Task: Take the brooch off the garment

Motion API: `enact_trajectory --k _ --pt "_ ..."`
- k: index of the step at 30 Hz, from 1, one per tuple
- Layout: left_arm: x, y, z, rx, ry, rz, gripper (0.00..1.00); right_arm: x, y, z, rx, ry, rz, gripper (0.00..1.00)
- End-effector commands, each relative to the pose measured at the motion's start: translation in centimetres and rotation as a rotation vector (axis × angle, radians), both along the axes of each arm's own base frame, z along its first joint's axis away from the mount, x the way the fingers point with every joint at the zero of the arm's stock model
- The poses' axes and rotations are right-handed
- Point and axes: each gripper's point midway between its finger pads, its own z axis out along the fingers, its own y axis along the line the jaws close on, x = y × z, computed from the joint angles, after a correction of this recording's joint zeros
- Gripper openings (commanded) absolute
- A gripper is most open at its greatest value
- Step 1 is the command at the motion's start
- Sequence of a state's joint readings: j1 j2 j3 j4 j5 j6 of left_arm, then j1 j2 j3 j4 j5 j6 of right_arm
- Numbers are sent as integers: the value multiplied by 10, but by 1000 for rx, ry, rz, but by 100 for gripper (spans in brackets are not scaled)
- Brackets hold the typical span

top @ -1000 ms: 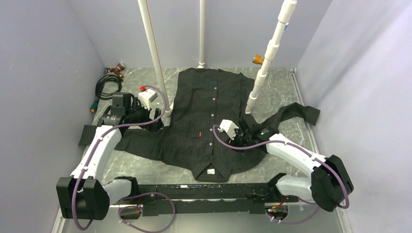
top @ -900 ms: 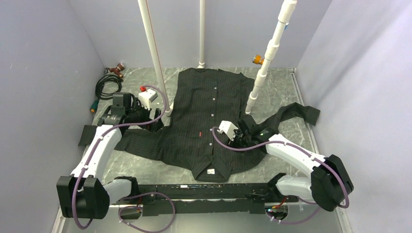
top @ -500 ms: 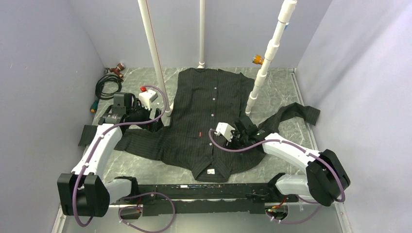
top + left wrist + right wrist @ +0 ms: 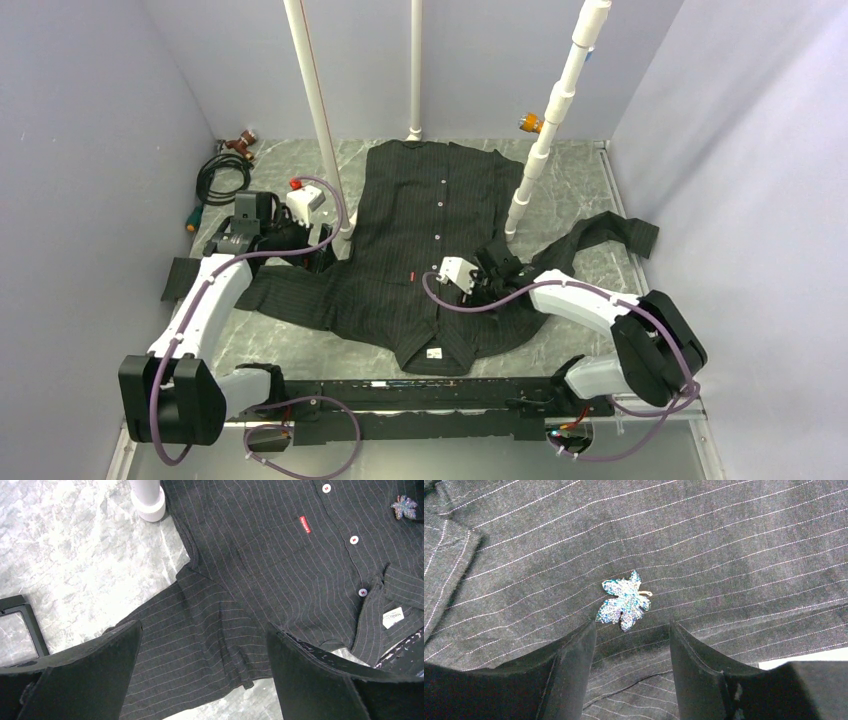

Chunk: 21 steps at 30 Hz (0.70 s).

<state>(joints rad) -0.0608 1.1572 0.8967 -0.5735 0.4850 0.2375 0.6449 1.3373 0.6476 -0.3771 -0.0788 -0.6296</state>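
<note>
The garment (image 4: 420,220), a black pinstriped shirt, lies flat on the marbled table with its collar toward me. The brooch (image 4: 624,603), a small glittering blue-silver leaf shape with a gold pin tip, is pinned to the cloth (image 4: 724,545). My right gripper (image 4: 632,626) is open just short of it, its fingertips (image 4: 589,630) low over the fabric on either side, holding nothing. In the top view the right gripper (image 4: 478,275) covers that spot. My left gripper (image 4: 203,627) is wide open above the shirt's sleeve (image 4: 200,630), and the brooch (image 4: 404,506) shows far right.
Three white poles stand on the table: one (image 4: 318,120) by the left gripper (image 4: 315,250), one (image 4: 414,70) at the back, one (image 4: 545,140) beside the shirt's right side. A cable coil (image 4: 225,178) lies back left. A red tag (image 4: 304,524) and collar label (image 4: 393,617) mark the shirt.
My right arm has lowered a little toward the shirt, and its jaws have narrowed slightly. The left arm has stayed put.
</note>
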Motion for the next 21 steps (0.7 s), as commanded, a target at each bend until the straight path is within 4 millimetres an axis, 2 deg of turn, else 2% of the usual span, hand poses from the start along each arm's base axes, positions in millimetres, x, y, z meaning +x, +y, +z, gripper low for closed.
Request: enact_trajectory --k 1,9,21 --pt "3 -6 12 -26 -18 -11 99 16 6 8 8 -80 10 57" --pt "5 -6 8 -28 0 -7 99 32 8 28 57 -207 -14 48" --pt "6 -7 6 -31 15 -12 99 37 11 31 71 -240 -2 33"
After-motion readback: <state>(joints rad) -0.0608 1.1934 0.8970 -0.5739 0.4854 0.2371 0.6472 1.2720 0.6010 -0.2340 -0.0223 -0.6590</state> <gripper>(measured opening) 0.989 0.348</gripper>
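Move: The brooch lies almost under my right fingertips, level with the hand fore and aft, about 2 cm to its left and 2 cm below. Near it on the shirt, counted from that hand, are a button some 10 cm left and 1 cm ahead, the red tag about 14 cm left and 4 cm ahead, and the white collar label roughly 10 cm left and 10 cm back. From my left hand the brooch is about 27 cm right, 6 cm back and 14 cm below. With my right fingers at the brooch, I push it forward about 2.5 cm with the rear fingertip against its edge, and lift some 2 cm once under way. Meanwhile I narrow the fingers from a little over half open to about a third, without shutting them, and tilt the wrist about 10 degrees so the fingertips swing forward. ##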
